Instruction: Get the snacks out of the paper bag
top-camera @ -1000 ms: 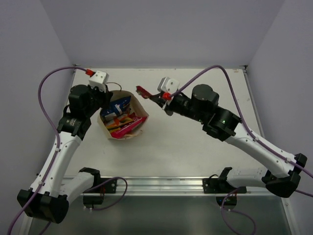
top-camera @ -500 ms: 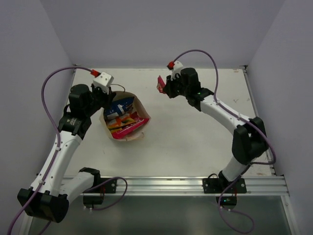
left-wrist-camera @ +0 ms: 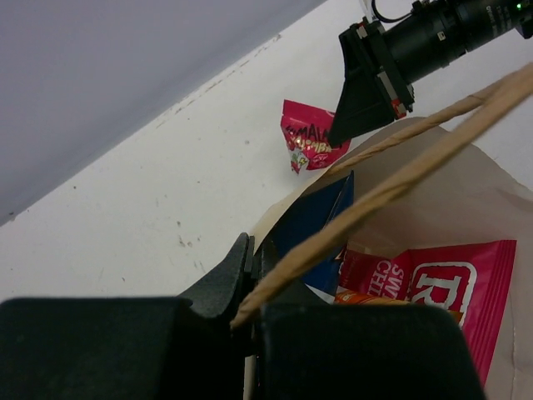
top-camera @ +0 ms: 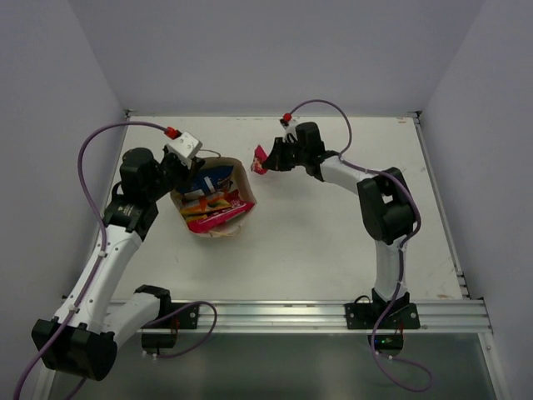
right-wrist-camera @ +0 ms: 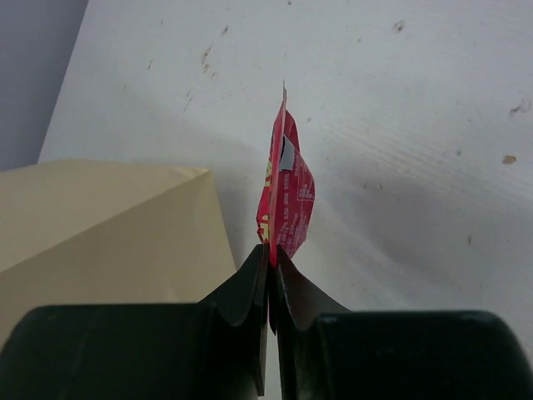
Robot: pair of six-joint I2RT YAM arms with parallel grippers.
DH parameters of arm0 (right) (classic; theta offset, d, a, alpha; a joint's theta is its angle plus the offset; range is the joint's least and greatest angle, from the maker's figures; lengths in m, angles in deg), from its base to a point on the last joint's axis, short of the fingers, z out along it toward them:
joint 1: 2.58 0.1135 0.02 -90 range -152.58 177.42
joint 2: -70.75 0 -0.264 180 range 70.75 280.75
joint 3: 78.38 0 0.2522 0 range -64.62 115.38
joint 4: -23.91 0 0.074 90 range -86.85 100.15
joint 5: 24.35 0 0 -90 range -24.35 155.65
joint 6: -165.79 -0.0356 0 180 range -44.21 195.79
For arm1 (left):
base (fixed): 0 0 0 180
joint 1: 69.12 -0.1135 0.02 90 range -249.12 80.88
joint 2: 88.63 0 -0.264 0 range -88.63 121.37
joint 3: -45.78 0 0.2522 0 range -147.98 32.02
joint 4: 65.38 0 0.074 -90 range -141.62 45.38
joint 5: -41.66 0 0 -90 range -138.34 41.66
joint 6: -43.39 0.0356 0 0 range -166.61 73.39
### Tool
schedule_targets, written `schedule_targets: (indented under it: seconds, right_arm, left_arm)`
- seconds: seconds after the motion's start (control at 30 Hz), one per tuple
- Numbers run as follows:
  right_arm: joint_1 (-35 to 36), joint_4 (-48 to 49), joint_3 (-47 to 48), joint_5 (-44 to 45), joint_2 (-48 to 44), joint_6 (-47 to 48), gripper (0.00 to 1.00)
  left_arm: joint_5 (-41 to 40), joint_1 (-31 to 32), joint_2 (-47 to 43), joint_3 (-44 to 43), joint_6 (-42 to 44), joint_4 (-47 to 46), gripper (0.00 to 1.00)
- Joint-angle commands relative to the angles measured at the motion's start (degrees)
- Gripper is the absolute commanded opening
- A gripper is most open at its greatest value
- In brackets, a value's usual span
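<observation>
The paper bag [top-camera: 231, 227] lies tilted on the table, mouth up, with snacks inside: a blue chip bag [top-camera: 213, 177], a red-yellow pouch [top-camera: 213, 200] and a pink bag [top-camera: 210, 220]. My left gripper [top-camera: 185, 171] is shut on the bag's far-left rim [left-wrist-camera: 275, 218]; a string handle [left-wrist-camera: 400, 179] crosses the left wrist view above the blue bag [left-wrist-camera: 321, 225] and pink bag [left-wrist-camera: 437, 283]. My right gripper [top-camera: 269, 158] is shut on a tiny red wrapper [top-camera: 259, 160], held edge-up just off the table right of the bag. In the right wrist view the wrapper [right-wrist-camera: 287, 196] sticks out from the pinched gripper [right-wrist-camera: 272, 260].
The white table [top-camera: 333, 233] is walled at the back and both sides. The right arm [top-camera: 379, 200] stretches across the table's right half, and its purple cable [top-camera: 321, 107] loops above it. The bag's side [right-wrist-camera: 108, 225] lies just left of the right fingers.
The right arm has swung out toward the back, then lowered the red wrapper down beside the bag's right edge. The left gripper keeps its hold on the rim, and the bag has tilted slightly.
</observation>
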Motion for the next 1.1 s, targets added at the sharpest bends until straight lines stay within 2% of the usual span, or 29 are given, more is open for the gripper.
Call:
schedule_targets:
  seconds: [0.0, 0.17, 0.3, 0.5, 0.7, 0.77, 0.9, 1.07]
  right_arm:
    - [-2.63, 2.63, 0.68, -2.55, 1.03, -5.72, 0.11]
    - [-3.69, -2.19, -0.91, 0.44, -0.9, -3.44, 0.42]
    - [-3.69, -5.1, -2.67, 2.55, -5.81, 1.64, 0.55]
    - [-1.76, -11.51, -5.48, 4.57, -19.43, 12.88, 0.57]
    - [6.05, -15.91, -7.33, 10.63, -32.0, 26.94, 0.58]
    - [8.87, -16.26, -7.86, 11.34, -35.95, 28.99, 0.59]
    - [14.57, -17.84, -8.12, 9.15, -41.4, 34.07, 0.61]
    - [22.4, -19.78, -7.68, 6.61, -43.18, 39.1, 0.6]
  left_arm:
    - [3.19, 0.51, -2.08, 2.29, 2.71, -4.8, 0.0]
    - [2.66, 0.69, -2.79, 2.3, 2.8, -4.71, 0.0]
    - [2.39, 0.69, -3.49, 0.89, 3.15, -3.57, 0.0]
    - [3.27, 0.69, -3.58, -0.25, 3.94, -3.22, 0.0]
    - [4.24, 0.69, -3.67, 0.18, 4.38, -3.22, 0.0]
    - [4.41, 0.77, -4.02, 0.36, 4.56, -3.22, 0.0]
    - [4.41, 0.77, -4.81, 0.18, 4.56, -3.22, 0.0]
    - [4.5, 0.77, -5.6, 0.53, 4.12, -3.31, 0.0]
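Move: Pinched at the right fingertips, the red snack packet has its middle about 3 cm left, 2 cm ahead and 2 cm below; the paper bag's mouth lies roughly 15 cm back, 12 cm left and 10 cm above this hand, with the blue snack packet about 10 cm back, 15 cm left and 8 cm up. From the left hand, the mouth is some 4 cm back, 5 cm right and 7 cm lower; the red packet is about 14 cm ahead, 15 cm right and 19 cm lower. Opening its fingers past halfway, the right hand lets go of the red packet while easing left about 5 cm and slightly down, then climbs about 25 cm and draws back some 20 cm towards the right side of the bag's mouth. The fingers tip up about 45 degrees, swinging counter-clockwise, and stay open; the left hand keeps its pinch on the bag rim, drifting back a little. ##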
